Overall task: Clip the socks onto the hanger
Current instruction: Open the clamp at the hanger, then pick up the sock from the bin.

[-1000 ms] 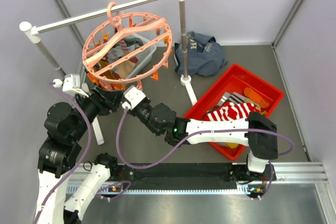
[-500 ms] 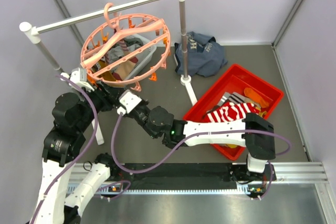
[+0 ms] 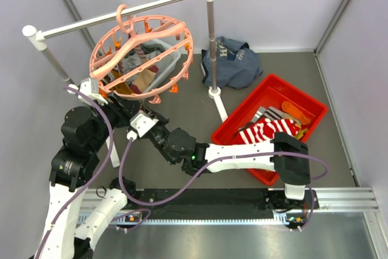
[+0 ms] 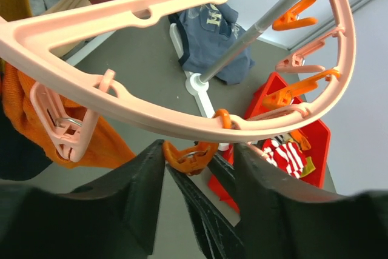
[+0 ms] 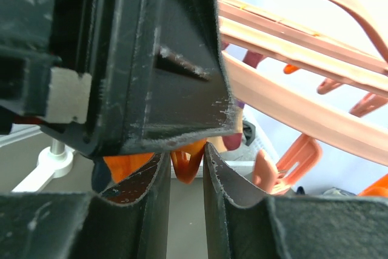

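Observation:
The salmon-pink ring hanger (image 3: 159, 31) hangs by its hook from the white rail. In the left wrist view its rim (image 4: 182, 122) arcs overhead, and an orange clip peg (image 4: 193, 154) dangles from it. My left gripper (image 4: 200, 147) straddles that peg with its jaws partly parted; one finger touches the peg, and a gap shows at the other. My right gripper (image 5: 187, 153) comes up from below, jaws narrow, pinching the peg's lower end (image 5: 187, 163). Orange sock fabric (image 4: 24, 107) hangs from a pink peg at the left. Red-and-white striped socks (image 3: 267, 130) lie in the red tray.
The red tray (image 3: 303, 98) sits at the right with several more socks. A navy garment (image 3: 233, 59) lies behind the rail stand's right post (image 3: 211, 40). A white basket (image 3: 167, 53) shows behind the ring. Both arms crowd under the ring's near rim.
The ring has swung and tilted to the left. My left jaws have narrowed around the peg. The right gripper has stayed nearly in place under the rim.

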`<action>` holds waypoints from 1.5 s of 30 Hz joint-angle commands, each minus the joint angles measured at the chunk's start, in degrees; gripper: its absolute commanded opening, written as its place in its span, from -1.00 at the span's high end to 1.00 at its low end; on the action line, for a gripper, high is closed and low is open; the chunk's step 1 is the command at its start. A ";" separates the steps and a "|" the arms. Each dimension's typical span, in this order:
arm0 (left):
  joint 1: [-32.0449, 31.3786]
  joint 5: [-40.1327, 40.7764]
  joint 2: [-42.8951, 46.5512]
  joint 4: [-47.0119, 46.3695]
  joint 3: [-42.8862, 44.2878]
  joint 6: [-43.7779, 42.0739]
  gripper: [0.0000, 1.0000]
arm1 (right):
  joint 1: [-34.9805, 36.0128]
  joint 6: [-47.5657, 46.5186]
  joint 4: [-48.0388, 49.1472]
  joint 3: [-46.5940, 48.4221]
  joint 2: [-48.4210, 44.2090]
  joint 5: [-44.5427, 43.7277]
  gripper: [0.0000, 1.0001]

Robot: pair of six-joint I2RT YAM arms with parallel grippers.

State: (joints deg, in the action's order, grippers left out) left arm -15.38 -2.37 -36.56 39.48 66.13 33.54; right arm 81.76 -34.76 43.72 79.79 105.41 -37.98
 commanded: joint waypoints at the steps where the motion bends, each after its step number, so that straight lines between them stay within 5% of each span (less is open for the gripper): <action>1: -0.09 1.14 -0.80 -4.59 -0.12 0.65 0.03 | 1.65 -2.15 0.22 2.39 1.38 -0.52 1.00; 6: -0.09 1.84 -0.97 -5.12 -0.39 -0.05 0.33 | 1.74 -2.24 -0.13 2.30 1.30 -0.87 0.98; 10: -0.09 1.76 -1.24 -5.91 -1.09 -0.93 0.45 | 1.74 -1.19 -2.32 1.78 -0.11 -1.31 0.47; 16: -0.09 1.85 -1.59 -6.79 -1.79 -2.60 0.50 | 1.74 2.58 -7.68 -1.56 -5.19 -1.84 -0.03; 24: -0.09 4.04 -1.68 -7.67 -2.76 -3.57 0.60 | 0.60 17.49 -33.72 -9.30 -18.20 -2.98 -0.52; 30: -0.09 3.69 -1.59 -8.81 -4.34 -4.01 0.66 | -4.31 33.07 -58.19 -13.08 -30.84 -2.72 -0.60; 35: -0.01 3.78 -1.68 -9.42 -5.48 -4.71 0.77 | -16.08 46.35 -76.49 -15.71 -39.30 -0.44 -0.60; 45: -0.09 3.34 -1.06 -9.60 -6.27 -5.41 1.00 | -56.32 54.01 -79.33 -21.60 -45.82 15.55 -0.48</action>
State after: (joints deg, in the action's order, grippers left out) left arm -15.42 0.30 -37.91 31.62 60.62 29.39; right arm 37.95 14.87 -34.35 59.94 60.25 -29.76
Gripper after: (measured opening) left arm 0.308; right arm 0.760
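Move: The orange clamp on the hanger's near rim lies about 2 cm ahead of the left fingertips, level with them, and the right fingers already hold it. From the left hand, one pink clamp sits 7 cm left and 2 cm ahead, another 7 cm right and 3 cm ahead. From the right hand, the red bin's middle lies some 48 cm right, 8 cm ahead and 30 cm below. Left fingers ease forward, pinching the orange clamp; the right lets go, swinging some 40 cm right towards the red bin. ##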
